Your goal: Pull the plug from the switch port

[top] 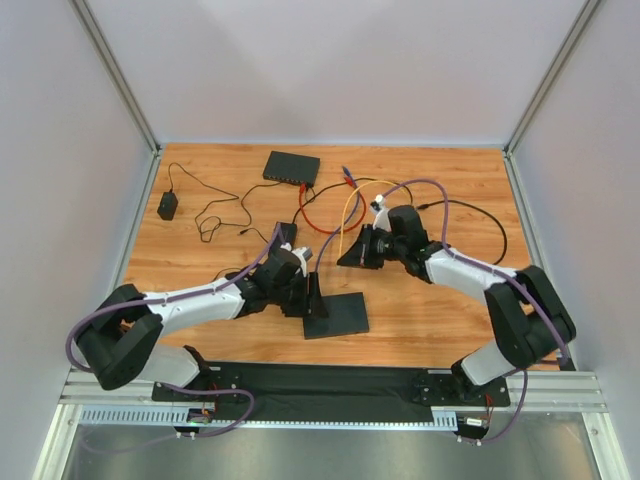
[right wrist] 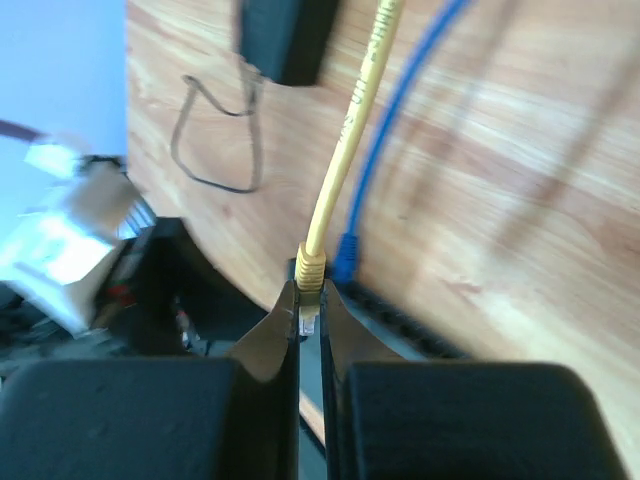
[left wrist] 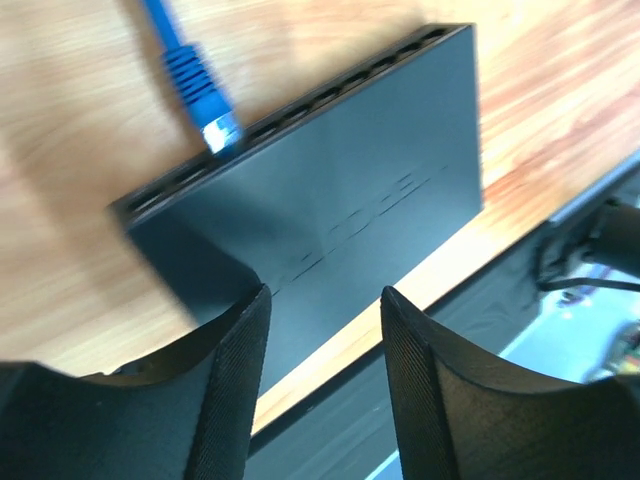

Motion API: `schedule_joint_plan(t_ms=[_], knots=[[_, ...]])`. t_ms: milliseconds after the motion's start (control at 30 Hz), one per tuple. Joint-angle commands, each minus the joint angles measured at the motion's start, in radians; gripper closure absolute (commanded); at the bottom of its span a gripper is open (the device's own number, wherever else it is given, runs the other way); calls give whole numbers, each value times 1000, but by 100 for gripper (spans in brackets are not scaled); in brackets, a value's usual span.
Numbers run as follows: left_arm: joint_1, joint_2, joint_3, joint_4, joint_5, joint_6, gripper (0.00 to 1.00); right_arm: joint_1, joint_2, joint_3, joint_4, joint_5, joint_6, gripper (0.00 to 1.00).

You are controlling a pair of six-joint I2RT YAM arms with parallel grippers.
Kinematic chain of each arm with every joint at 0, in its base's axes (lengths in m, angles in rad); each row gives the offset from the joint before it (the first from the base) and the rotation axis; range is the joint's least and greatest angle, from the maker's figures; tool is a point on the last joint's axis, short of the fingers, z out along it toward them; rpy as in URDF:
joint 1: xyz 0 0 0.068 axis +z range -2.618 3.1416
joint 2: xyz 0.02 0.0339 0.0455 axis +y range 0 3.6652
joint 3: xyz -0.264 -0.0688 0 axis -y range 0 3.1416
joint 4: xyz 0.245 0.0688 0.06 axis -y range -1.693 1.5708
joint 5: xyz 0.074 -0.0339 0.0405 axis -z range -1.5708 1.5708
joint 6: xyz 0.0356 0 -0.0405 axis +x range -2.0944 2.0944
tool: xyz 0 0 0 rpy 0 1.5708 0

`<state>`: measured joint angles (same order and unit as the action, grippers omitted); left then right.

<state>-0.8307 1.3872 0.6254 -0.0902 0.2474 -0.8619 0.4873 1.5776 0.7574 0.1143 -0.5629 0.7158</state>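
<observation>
The black switch (top: 340, 318) lies flat near the table's front, also visible in the left wrist view (left wrist: 350, 190) and the right wrist view (right wrist: 405, 322). A blue plug (left wrist: 205, 100) sits in one of its ports. My right gripper (top: 357, 250) is shut on the yellow plug (right wrist: 311, 268). The plug's clear tip shows between the fingers, free of the port row and beside the blue plug (right wrist: 345, 255). Its yellow cable (top: 345, 212) runs back across the table. My left gripper (left wrist: 325, 300) stands open over the switch's near corner, with nothing between its fingers.
A second black box (top: 291, 167) with red and black cables stands at the back. A black adapter (top: 167, 205) with its thin cord lies at the back left. A black mat (top: 320, 385) runs along the table's front edge.
</observation>
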Motion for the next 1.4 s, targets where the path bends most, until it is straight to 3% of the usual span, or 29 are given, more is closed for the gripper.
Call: schedule_joint_plan(t_ms=[0,267,533,733,1033,1367], knots=[[-5,-69,3,-201,-94,81,43,0,-137,89,-174,23,-104,100],[-5,-215,42,-301,-145,104,41,-12,-396,209,-357,142,-1,100],[-4,-300,37,-353,-177,100,40,-52,-571,275,-599,472,266,100],[-4,-336,30,-359,-169,92,40,-157,-643,208,-673,673,444,100],[-4,-427,14,-395,-194,78,40,-427,-581,138,-639,603,619,100],[-4,-478,10,-422,-206,72,40,-523,-286,143,-367,442,662,100]])
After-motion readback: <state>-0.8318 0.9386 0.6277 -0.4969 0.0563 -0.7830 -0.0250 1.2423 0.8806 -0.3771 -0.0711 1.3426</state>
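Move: The right hand already has the yellow plug pinched clear of the port, with the switch 10 cm back, 1 cm left and 7 cm below; its goal, clear table, lies some 10 cm ahead, 25 right and 8 down. Over there are the loose black plug, about 18 ahead and 21 right, and the two-prong plug, 15 ahead and 15 right. From the left hand the switch's middle is level, 4 cm right and 3 below. Keeping the yellow plug pinched, the right hand climbs steeply about 20 cm off the switch, then swings some 23 cm right while turning roughly 70 degrees clockwise, and comes down forward towards the clear table short of the loose black plug. The left hand backs off the switch to the left and up, staying half open. ##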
